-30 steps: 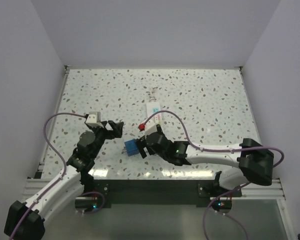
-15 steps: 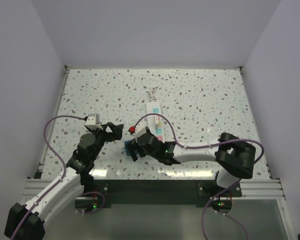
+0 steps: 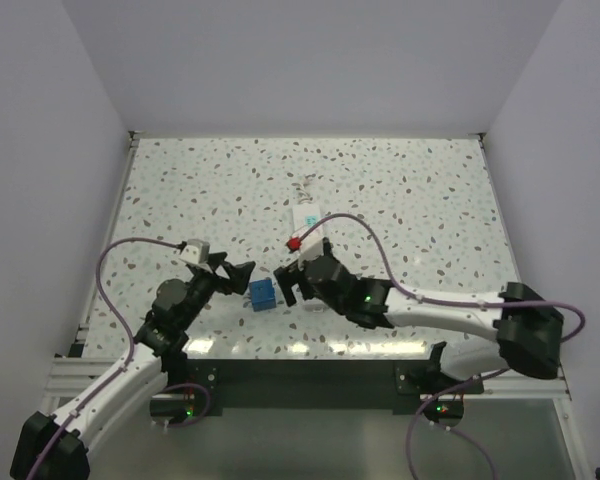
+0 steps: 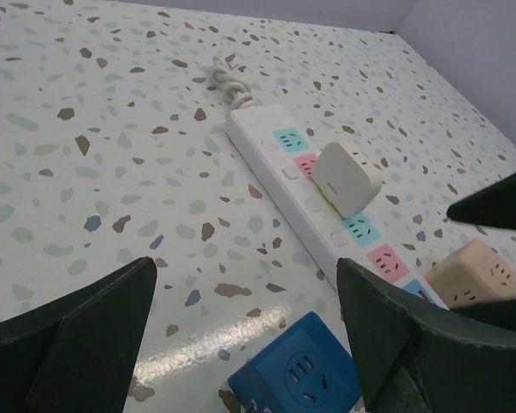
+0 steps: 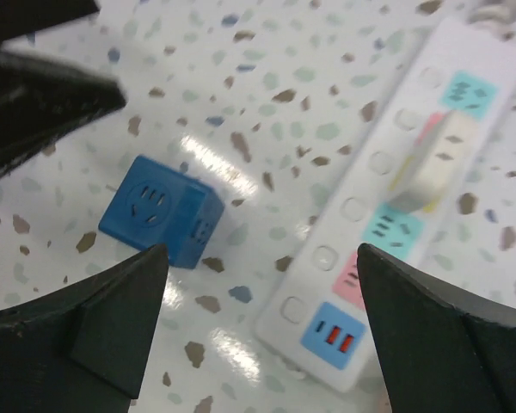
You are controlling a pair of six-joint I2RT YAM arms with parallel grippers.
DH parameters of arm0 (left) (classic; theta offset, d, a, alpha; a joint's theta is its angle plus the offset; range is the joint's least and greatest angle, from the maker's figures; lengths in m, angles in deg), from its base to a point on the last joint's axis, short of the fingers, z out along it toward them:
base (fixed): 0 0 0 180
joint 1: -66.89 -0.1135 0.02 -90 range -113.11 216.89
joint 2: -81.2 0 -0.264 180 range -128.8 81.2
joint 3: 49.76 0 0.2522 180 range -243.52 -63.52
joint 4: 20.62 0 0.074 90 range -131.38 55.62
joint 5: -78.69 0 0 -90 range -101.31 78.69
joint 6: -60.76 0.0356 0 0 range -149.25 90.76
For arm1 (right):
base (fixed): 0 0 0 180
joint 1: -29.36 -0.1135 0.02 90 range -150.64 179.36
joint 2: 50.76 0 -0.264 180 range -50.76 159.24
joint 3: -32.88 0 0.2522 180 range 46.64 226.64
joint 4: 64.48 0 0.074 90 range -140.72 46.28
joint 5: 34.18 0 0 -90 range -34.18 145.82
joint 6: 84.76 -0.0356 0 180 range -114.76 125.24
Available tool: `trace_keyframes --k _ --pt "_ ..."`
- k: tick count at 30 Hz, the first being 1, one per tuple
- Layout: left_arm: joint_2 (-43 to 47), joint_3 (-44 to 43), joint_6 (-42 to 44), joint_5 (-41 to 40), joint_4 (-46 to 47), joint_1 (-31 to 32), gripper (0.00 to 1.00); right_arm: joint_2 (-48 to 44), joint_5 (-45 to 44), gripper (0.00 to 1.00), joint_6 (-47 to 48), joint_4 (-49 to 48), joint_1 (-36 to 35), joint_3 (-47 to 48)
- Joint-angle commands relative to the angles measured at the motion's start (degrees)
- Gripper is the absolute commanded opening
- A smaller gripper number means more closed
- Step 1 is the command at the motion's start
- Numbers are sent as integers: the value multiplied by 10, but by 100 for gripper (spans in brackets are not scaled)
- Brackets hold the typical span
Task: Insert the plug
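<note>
The blue cube plug (image 3: 263,293) lies loose on the speckled table, socket face up, between my two grippers. My left gripper (image 3: 240,277) stands open just left of it; in the left wrist view the cube (image 4: 305,370) sits low between the spread fingers, untouched. To the cube's right my right gripper (image 3: 286,286) is open and empty, with the cube (image 5: 163,219) near its left finger. The white power strip (image 4: 275,172) carries a white cube (image 4: 348,176) plugged in mid-strip. A beige cube (image 4: 473,274) sits at the strip's near end.
The strip (image 3: 307,218) runs from the table's middle toward me, its near half under the right arm, its coiled cord (image 4: 228,77) at the far end. Purple cables loop off both wrists. White walls close in the table on three sides.
My right gripper has drawn back to the right, off the blue cube, which stays on the table. The left gripper has moved nearer to the cube from the left.
</note>
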Motion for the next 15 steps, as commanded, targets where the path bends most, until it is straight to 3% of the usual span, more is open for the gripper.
trace_keyframes --k 1,3,9,10,15 --pt "11 4 40 62 66 15 90 -142 -38 94 32 12 62 -34" --pt "11 -3 54 61 56 32 89 -191 -7 95 38 -5 116 -70" --pt "-49 -93 116 -41 -46 181 89 -291 78 99 66 -15 197 -97" --pt "-61 -115 122 -60 -75 211 90 -299 126 99 66 -17 211 -100" --pt "-125 -153 166 -92 -114 256 93 -326 244 99 55 -49 292 -131"
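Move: The blue adapter lies about 4 cm right of the left hand, 6 cm back and some 8 cm below; the power strip's middle is roughly 17 cm right of that hand, 5 cm ahead and 9 cm below. From the right hand, the pink adapter sits about 15 cm right and 4 cm back, the strip's middle 4 cm right and 6 cm ahead, the blue adapter 9 cm left and 4 cm back, all some 6–7 cm below. Right hand swings 14 cm right, rising above the strip; left sweeps 9 right and back over blue adapter. ##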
